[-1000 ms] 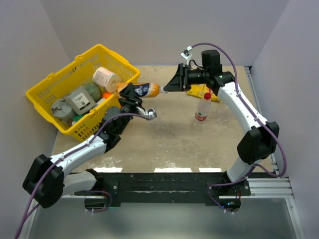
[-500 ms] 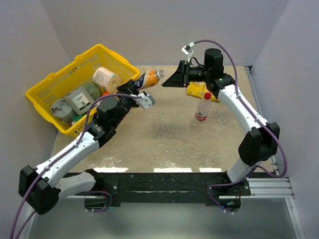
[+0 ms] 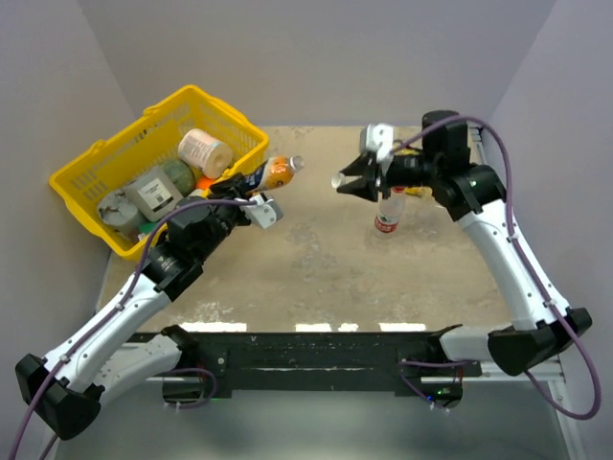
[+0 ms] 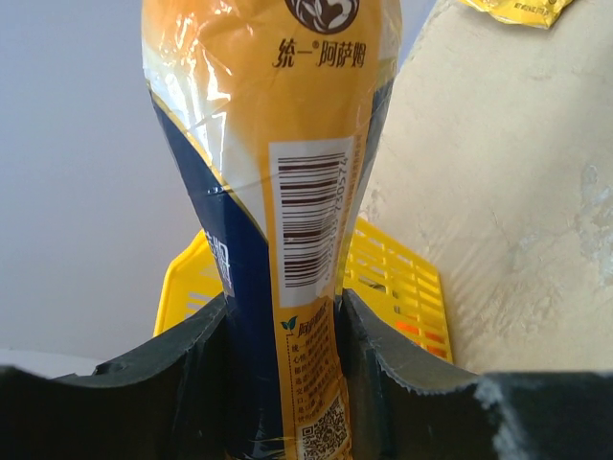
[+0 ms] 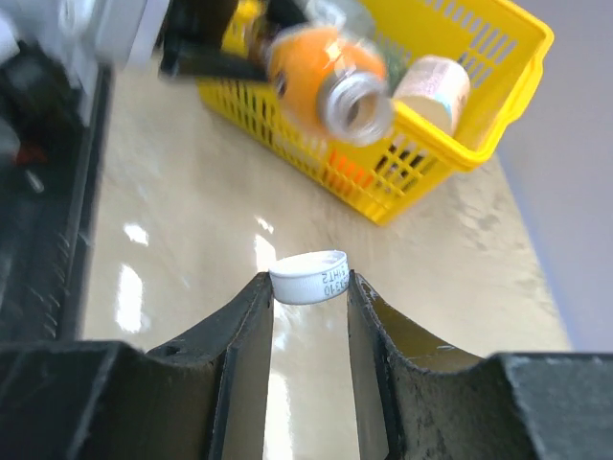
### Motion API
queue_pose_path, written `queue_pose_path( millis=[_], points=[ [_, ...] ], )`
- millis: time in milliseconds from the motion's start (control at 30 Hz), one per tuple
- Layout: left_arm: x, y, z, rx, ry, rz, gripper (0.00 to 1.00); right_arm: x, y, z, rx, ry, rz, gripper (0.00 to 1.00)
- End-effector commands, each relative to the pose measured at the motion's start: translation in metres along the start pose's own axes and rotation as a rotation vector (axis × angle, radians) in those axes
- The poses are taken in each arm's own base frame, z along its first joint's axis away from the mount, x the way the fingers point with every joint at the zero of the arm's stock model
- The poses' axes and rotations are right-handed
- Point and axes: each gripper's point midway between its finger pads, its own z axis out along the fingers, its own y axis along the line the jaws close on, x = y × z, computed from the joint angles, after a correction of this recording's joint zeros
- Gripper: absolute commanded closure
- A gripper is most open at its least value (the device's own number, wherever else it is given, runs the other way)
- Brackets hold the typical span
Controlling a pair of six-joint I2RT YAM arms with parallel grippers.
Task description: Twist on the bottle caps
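My left gripper (image 3: 245, 184) is shut on the lower body of an orange-and-blue labelled bottle (image 3: 273, 172), which tilts with its open neck toward the right. In the left wrist view the bottle (image 4: 278, 192) fills the gap between the pads of that gripper (image 4: 284, 326). My right gripper (image 3: 343, 181) is shut on a white bottle cap (image 3: 338, 179), a short gap right of the neck. The right wrist view shows the cap (image 5: 309, 276) pinched at the tips of the gripper (image 5: 309, 287), with the open bottle mouth (image 5: 356, 101) beyond. A clear bottle (image 3: 388, 213) stands upright with a red cap (image 3: 398, 185).
A yellow basket (image 3: 96, 163) with several packaged goods sits at the back left, just behind the held bottle. A yellow snack bag (image 3: 415, 190) lies behind the clear bottle, partly hidden by my right arm. Grey walls close in the table on three sides.
The left arm shifted the orange bottle a little and turned it. The right gripper, cap still held, swung forward and right, away from the bottle mouth.
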Motion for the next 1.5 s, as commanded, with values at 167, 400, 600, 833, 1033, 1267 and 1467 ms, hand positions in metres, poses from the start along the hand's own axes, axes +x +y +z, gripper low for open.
queue_pose_path(
  millis=[167,400,600,833,1033,1267,1467],
  points=[
    [-0.003,0.004,-0.009,-0.006,-0.017,-0.009,1.0,0.219,0.1,-0.032,-0.408,0.815,-0.54,0.69],
    [0.003,0.015,-0.024,-0.073,0.008,-0.012,1.0,0.285,0.102,-0.045,-0.495,1.159,-0.442,0.7],
    [0.006,0.022,-0.035,-0.092,0.008,-0.018,1.0,0.333,0.103,-0.044,-0.511,1.487,-0.402,0.73],
    [0.01,0.026,-0.048,-0.122,0.002,-0.02,1.0,0.353,0.116,-0.018,-0.489,1.639,-0.362,0.67],
    [0.013,0.022,-0.055,-0.12,-0.001,-0.04,1.0,0.354,0.129,-0.006,-0.478,1.594,-0.345,0.01],
    [0.014,0.019,-0.053,-0.12,-0.012,-0.053,1.0,0.303,0.125,0.024,-0.39,1.375,-0.236,0.01],
    [0.015,0.017,-0.052,-0.11,0.0,-0.088,1.0,0.212,0.105,0.033,-0.349,0.839,0.087,0.01]
  ],
)
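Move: The right hand holds the white cap above its set-down spot, bare table about 7 cm back, 8 cm right and 38 cm down. The red-capped bottle stands roughly 8 cm ahead, 15 cm right and 27 cm below; the orange bottle, in the left fingers, is some 3 cm ahead, 11 cm left, 5 cm lower. From the left hand the spot lies about 9 cm back, 23 cm right, 29 cm down. Right hand lowers the cap about 37 cm to bare table, opens, rises; left hand draws bottle left and back. ##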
